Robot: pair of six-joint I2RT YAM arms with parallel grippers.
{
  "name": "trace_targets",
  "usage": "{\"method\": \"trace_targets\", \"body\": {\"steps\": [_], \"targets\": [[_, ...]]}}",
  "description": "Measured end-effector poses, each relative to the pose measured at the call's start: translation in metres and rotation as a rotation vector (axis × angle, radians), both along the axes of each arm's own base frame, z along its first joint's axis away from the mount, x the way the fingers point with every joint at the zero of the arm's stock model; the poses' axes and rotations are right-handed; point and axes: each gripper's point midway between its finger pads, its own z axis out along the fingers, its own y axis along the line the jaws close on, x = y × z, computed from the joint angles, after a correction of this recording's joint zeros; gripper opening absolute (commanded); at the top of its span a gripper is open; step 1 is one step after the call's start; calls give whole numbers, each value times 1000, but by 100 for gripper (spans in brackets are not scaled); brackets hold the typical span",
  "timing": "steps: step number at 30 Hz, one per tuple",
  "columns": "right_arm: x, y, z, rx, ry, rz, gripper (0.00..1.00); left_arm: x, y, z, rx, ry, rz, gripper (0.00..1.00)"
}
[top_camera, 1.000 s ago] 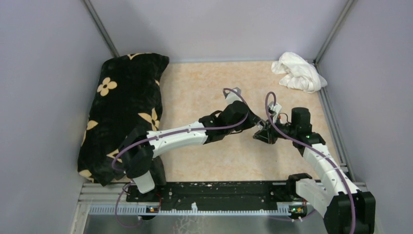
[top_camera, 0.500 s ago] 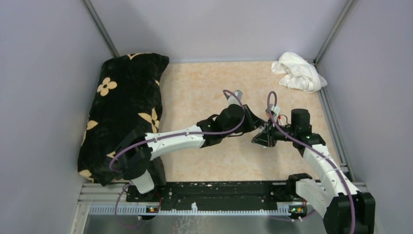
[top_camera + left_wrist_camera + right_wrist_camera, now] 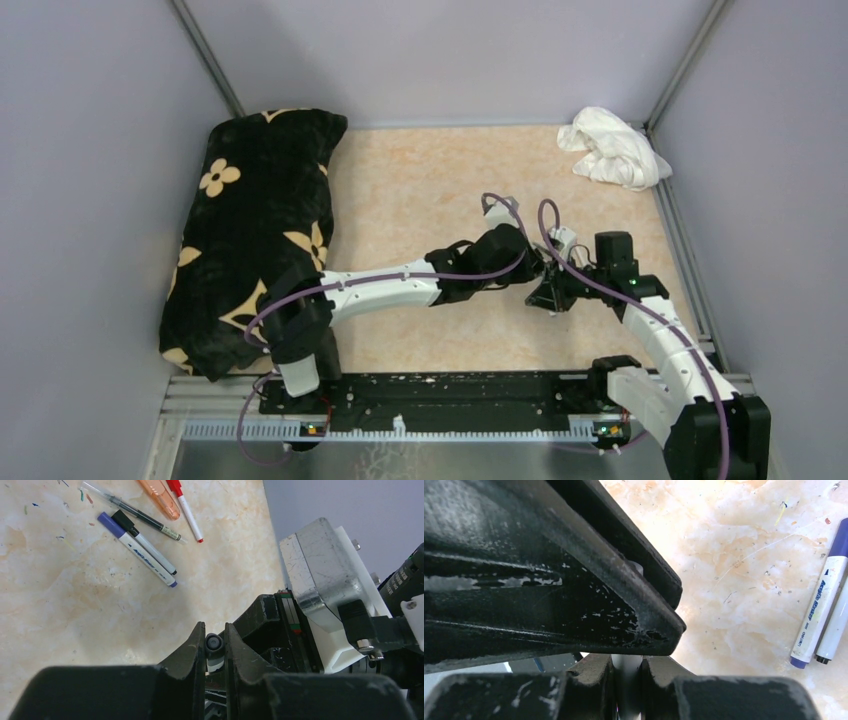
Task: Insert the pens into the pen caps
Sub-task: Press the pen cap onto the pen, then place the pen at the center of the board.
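Note:
In the left wrist view my left gripper (image 3: 214, 631) is shut on a dark grey pen cap (image 3: 214, 643), seen end-on, with a pale barrel just below it. My right gripper (image 3: 626, 662) is shut on that grey-white pen (image 3: 626, 677). From above, both grippers (image 3: 541, 282) meet tip to tip over the table's middle right. How far the pen sits inside the cap is hidden. On the table lie a blue-capped marker (image 3: 136, 548), a black-capped marker (image 3: 145, 542), a thin clear pen (image 3: 135, 512), an orange highlighter (image 3: 160, 497) and a red pen (image 3: 186, 507).
A black cushion with cream flowers (image 3: 255, 230) fills the left side of the table. A crumpled white cloth (image 3: 612, 148) lies in the far right corner. Grey walls close in the sides and back. The blue marker (image 3: 819, 615) lies behind the right gripper's fingertips.
My left arm has reached further right and nearer, keeping its gripper tight against the right gripper. The right gripper has shifted about as far. Both grips are unchanged.

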Motion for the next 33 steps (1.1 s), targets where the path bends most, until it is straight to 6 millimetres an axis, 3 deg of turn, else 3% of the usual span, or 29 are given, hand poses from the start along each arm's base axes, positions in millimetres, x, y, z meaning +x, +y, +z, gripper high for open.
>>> {"method": "trace_targets", "body": {"steps": [11,15,19,23,28,33], "targets": [[-2,1,0,3,-5,17,0,-2,1,1,28,-20,22,0],[-7,10,9,63,-24,74,0,-6,11,12,0,-24,31,13],[-10,22,23,132,-81,161,0,-12,25,27,-68,-39,41,37],[5,23,36,143,-191,170,0,-33,40,26,-60,-30,18,56],[32,26,70,153,-384,190,0,-84,40,14,-38,18,-113,67],[35,28,78,160,-435,212,0,-86,55,18,-35,-2,-123,77]]}}
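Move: The left gripper has the grey pen cap between its pads, already on the pen that the right gripper holds; the pen's barrel lies about 3 cm back from the left hand and some 5 cm below. From the right hand the cap is about 3 cm ahead, level sideways and 4 cm up. On the table, the blue marker lies roughly 12 cm ahead of the left hand, 3 cm to its right and 14 cm lower, with the black-capped marker 2 cm to the right of it and 1 cm farther out. Hold both grippers almost still, cap against pen, then carry the pair about 2 cm left and up together. Now open the left fingers wide off the cap and draw that hand back some 8 cm, easing farther left. Keep the right grip on the pen, lift it up and forward, and roll it about 25 degrees, forward side up. ##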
